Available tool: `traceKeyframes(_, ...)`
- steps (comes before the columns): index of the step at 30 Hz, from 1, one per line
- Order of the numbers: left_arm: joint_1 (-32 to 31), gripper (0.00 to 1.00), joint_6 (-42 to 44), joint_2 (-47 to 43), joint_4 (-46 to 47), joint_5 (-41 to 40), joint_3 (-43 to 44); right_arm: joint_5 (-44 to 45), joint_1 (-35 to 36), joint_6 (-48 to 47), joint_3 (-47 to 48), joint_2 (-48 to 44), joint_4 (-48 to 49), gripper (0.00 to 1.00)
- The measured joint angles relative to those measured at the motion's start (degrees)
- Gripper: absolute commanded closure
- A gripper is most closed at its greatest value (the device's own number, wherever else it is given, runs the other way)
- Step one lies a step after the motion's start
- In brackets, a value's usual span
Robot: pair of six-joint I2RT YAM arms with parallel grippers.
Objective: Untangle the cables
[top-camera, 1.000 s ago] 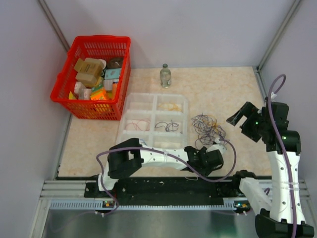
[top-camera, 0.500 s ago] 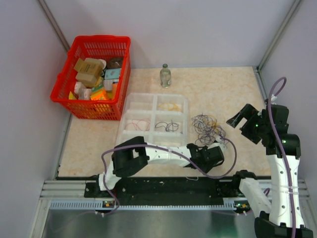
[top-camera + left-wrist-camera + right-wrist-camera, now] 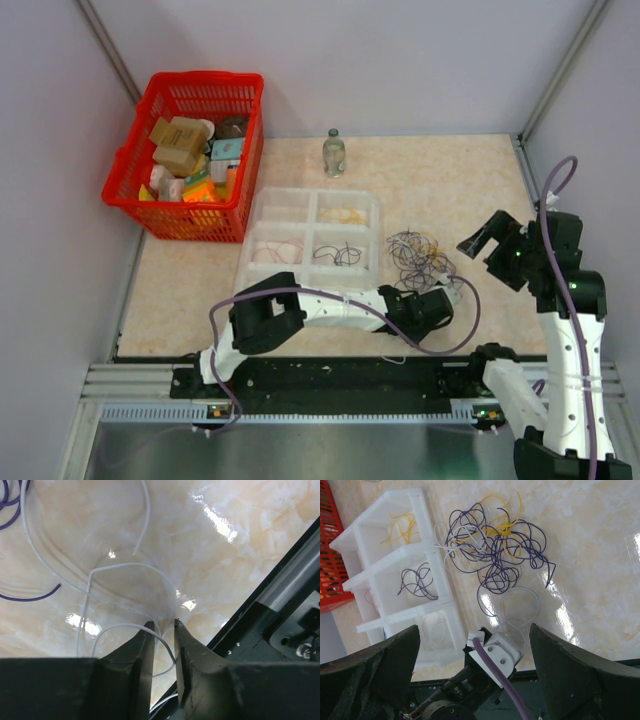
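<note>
The cables (image 3: 420, 258) lie in a loose bunch on the marble table, mostly purple with yellow and white strands (image 3: 490, 545). A thin white wire (image 3: 130, 566) trails out of the bunch toward the near edge. My left gripper (image 3: 440, 300) is low over that wire. Its jaws (image 3: 162, 625) stand a narrow gap apart, so it is nearly closed, and a loop of the white wire runs between them. My right gripper (image 3: 480, 235) hangs above the table right of the bunch. It is wide open (image 3: 474, 630) and holds nothing.
A white divided tray (image 3: 262, 215) left of the bunch holds sorted yellow, purple and pale wires (image 3: 427, 555). A red basket (image 3: 130, 160) of boxes stands at the back left. A small bottle (image 3: 334, 153) is at the back. The black rail (image 3: 280, 595) borders the table's near edge.
The left gripper's jaws have narrowed around the white wire, and that arm has reached slightly further right. The right arm shifted a little, then stayed still.
</note>
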Motion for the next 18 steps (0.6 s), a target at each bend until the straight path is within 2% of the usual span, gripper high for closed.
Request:
traceKeyframes(2, 0.02, 1.0, 0.15, 0.09, 0.42, 0.92, 0.04, 0.0, 0.0, 0.0, -0.04, 0.02, -0.04, 0.1)
traceKeyframes(12, 0.0, 1.0, 1.05, -0.52, 0.55, 2.01, -0.68, 1.01, 0.0, -0.15, -0.85, 0.26, 0.17, 0.1)
traceKeyframes(15, 0.0, 1.0, 1.29, -3.78, 0.24, 2.97, -3.78, 2.1, 0.0, -0.44, -1.14, 1.05, 0.35, 0.1)
traceKeyframes(18, -0.07, 1.0, 1.86, -11.3, -0.44, 3.56, -8.0, 2.8, 0.0, -0.72, -1.14, 2.45, 0.55, 0.1)
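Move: A strand of the white cable lies right at the left hand's part-open fingertips, just above the table. The tangle of purple and yellow cables is about 20 cm ahead of them and 1 cm right; the tray's near right compartment is roughly 12 cm ahead and 17 cm left. From the right hand, that white strand lies some 9 cm back, 13 cm left and 22 cm below. The left fingers close fully on the white cable, then lift it about 4 cm while moving 3 cm left. ##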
